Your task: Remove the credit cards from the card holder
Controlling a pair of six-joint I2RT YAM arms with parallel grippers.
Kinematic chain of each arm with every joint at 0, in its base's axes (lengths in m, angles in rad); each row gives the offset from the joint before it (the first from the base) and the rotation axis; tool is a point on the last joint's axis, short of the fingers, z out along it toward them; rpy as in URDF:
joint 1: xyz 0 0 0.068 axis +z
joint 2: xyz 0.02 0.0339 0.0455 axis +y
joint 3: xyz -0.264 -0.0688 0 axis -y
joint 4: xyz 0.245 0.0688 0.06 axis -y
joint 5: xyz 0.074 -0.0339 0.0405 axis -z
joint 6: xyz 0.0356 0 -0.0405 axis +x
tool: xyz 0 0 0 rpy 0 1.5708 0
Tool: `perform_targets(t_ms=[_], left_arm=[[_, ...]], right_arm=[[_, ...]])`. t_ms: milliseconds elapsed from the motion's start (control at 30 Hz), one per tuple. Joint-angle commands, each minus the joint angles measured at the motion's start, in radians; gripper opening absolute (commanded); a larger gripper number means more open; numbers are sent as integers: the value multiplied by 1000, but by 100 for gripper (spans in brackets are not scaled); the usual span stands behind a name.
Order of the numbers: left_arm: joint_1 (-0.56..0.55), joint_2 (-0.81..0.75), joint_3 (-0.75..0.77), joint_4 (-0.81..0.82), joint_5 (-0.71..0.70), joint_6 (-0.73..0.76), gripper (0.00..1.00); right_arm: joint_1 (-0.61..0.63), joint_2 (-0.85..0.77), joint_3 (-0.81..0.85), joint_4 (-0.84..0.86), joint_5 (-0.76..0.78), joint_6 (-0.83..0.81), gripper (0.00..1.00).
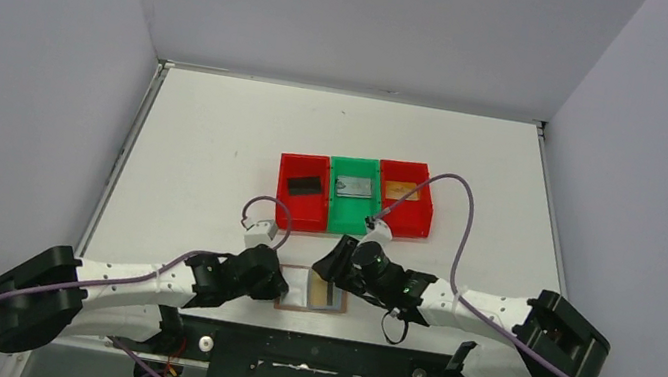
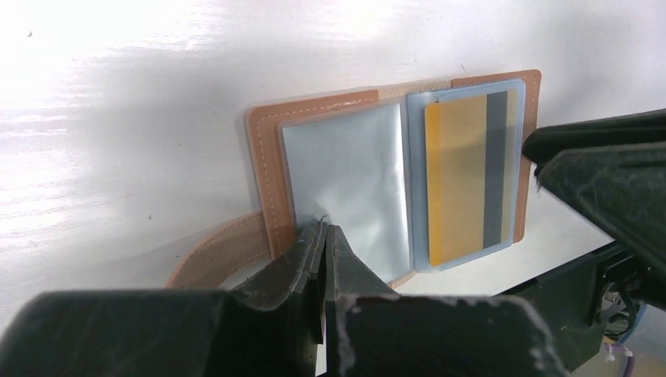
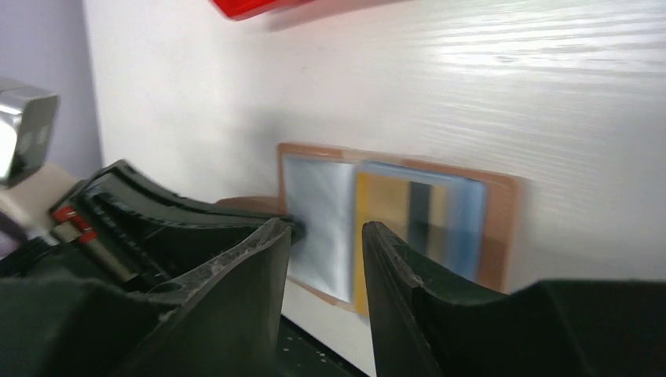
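The tan card holder (image 1: 312,309) lies open near the table's front edge, between my two grippers. In the left wrist view its left grey pocket (image 2: 345,177) looks bare, and a gold card (image 2: 463,184) with a dark stripe sits in the right clear pocket. My left gripper (image 2: 324,229) is shut, its tips pressing on the near edge of the holder's left half. My right gripper (image 3: 326,229) is open just above the holder (image 3: 503,216), by the far end of the gold card (image 3: 385,208), with nothing between its fingers.
Three bins stand in a row behind the holder. The left red bin (image 1: 284,191) holds a black card (image 1: 305,185), the green bin (image 1: 350,213) a silver card (image 1: 354,188), the right red bin (image 1: 417,214) a gold card (image 1: 401,190). The holder's strap (image 2: 220,255) trails left.
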Motion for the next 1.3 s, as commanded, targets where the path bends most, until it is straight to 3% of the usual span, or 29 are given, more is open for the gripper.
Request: perform_targets(t_ms=[0, 167, 433, 667, 800, 1133, 1267], left_arm=[[7, 5, 44, 28, 4, 50, 0], [8, -5, 85, 20, 3, 89, 2], [8, 47, 179, 67, 60, 191, 12], [8, 115, 230, 80, 114, 239, 13], [13, 169, 233, 45, 111, 212, 13], [21, 248, 184, 97, 121, 91, 29], [27, 256, 172, 93, 120, 69, 30]], right_arm=[[-3, -65, 34, -287, 185, -20, 40], [-5, -90, -14, -252, 131, -65, 40], [-6, -34, -14, -207, 102, -70, 31], [-4, 19, 3, -233, 116, -57, 21], [-3, 21, -13, -209, 117, -40, 19], [-3, 26, -40, -165, 101, -22, 18], [-4, 26, -47, -159, 107, -7, 18]])
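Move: The left hand's shut fingers rest low on the holder's clear pocket, whose middle is about 2 cm ahead and 2 cm right; the yellow card in its sleeve lies some 8 cm right and 2 cm ahead. From the right hand, that card is about 2 cm right, 1 cm back and 6 cm below, the clear pocket 4 cm left and 1 cm back, and the green compartment 22 cm ahead and 6 cm right. The right hand pinches the right edge of the card's sleeve: it swings about 5 cm right while sinking 5 cm, fingers tipping some 15 degrees steeper, then half closes and holds there. The left hand lifts off the clear pocket, hops about 5 cm right in an arc some 4 cm high, turning slightly clockwise, then opens partway as it comes down with its fingers astride the card's left edge. ##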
